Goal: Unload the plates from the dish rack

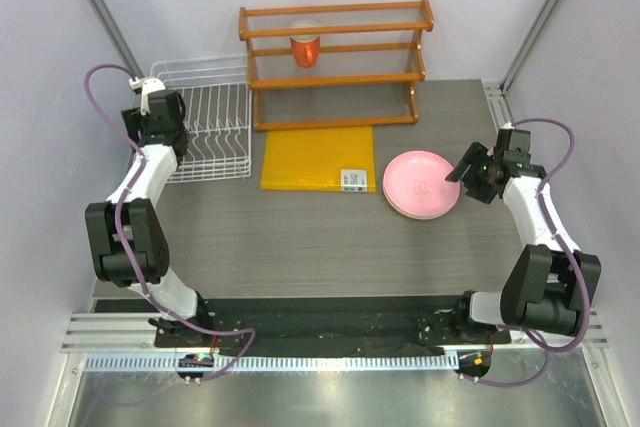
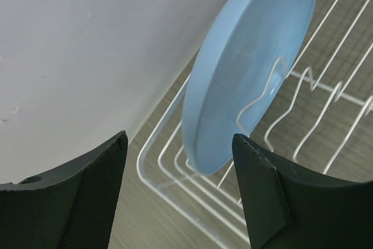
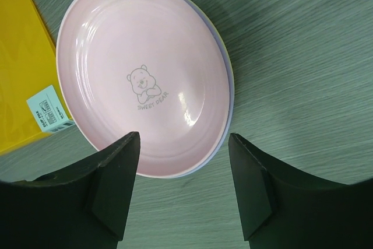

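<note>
A light blue plate [image 2: 250, 68] stands on edge in the white wire dish rack [image 2: 175, 170], close to the left wall. My left gripper [image 2: 180, 167] is open just in front of the plate's lower rim, and neither finger touches it. In the top view the left gripper [image 1: 152, 97] hangs over the dish rack's [image 1: 215, 137] left edge. A pink plate [image 3: 140, 80] lies flat on the table on top of a lilac plate [image 3: 226, 94]. My right gripper [image 3: 183, 167] is open and empty just off this stack's [image 1: 422, 184] right edge.
An orange wooden shelf rack [image 1: 335, 62] with an orange cup [image 1: 305, 47] stands at the back. A yellow board [image 1: 318, 157] with a white label lies flat between the dish rack and the plate stack. Walls close in the left and right sides.
</note>
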Robot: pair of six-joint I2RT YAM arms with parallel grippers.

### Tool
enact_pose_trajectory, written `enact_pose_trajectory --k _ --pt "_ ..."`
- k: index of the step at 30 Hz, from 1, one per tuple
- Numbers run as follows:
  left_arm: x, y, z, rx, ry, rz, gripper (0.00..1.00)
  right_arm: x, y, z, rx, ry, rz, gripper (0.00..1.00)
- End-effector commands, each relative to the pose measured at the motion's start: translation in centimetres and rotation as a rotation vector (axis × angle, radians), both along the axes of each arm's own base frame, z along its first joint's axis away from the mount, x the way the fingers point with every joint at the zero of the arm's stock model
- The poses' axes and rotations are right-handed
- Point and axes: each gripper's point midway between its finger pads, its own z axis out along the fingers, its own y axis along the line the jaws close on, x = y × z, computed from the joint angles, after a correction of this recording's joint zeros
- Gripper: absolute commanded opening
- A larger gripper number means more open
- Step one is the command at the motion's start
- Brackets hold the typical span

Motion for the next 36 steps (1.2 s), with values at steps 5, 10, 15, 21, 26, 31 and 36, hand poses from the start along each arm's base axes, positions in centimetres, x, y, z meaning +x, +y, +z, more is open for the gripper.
enact_pose_trajectory --k 5,10,15,21,26,31,36 --pt "4.1 0.8 2.7 0.021 -0.111 0.012 0.66 0.7 0.1 0.3 -0.001 -0.035 0.019 0.68" --pt "4.0 1.2 2.8 0.037 -0.125 0.040 0.55 0.8 0.1 0.3 0.002 -0.036 0.023 0.67" --pt "3.8 1.3 2.1 0.037 -0.107 0.056 0.49 0.8 0.3 0.2 0.010 -0.035 0.031 0.67" --pt "3.8 1.5 1.5 0.046 -0.083 0.066 0.42 0.8 0.3 0.2 0.011 -0.035 0.032 0.67" --pt "3.6 1.6 1.1 0.036 -0.087 0.085 0.11 0.7 0.4 0.1 0.014 -0.032 0.037 0.67" --pt "3.6 1.5 1.4 0.036 -0.089 0.083 0.00 0.8 0.4 -0.1 0.016 -0.031 0.036 0.67" --pt "3.1 1.2 3.6 0.089 -0.110 0.092 0.00 0.8 0.5 -0.1 0.019 -0.031 0.038 0.67"
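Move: The blue plate stands on edge in the dish rack; its middle is about 9 cm ahead of the left gripper, 1 cm to the right and some 3 cm lower, with its near rim just beyond the open fingers. The middle of the dish rack lies about 5 cm ahead, 13 cm right and 10 cm below, and the yellow mat about 44 cm right, level, 15 cm below. From the right hand, the blue plate is some 20 cm ahead, 75 cm left and slightly higher. Bring the left gripper forward about 3.5 cm onto the near rim of the blue plate, open fingers straddling the edge. Then nearly hold it there while the fingers close, slowly at first and then fast, and pinch the thin rim; as they shut, let the hand ease left a little over 1 cm and back about 1 cm. ##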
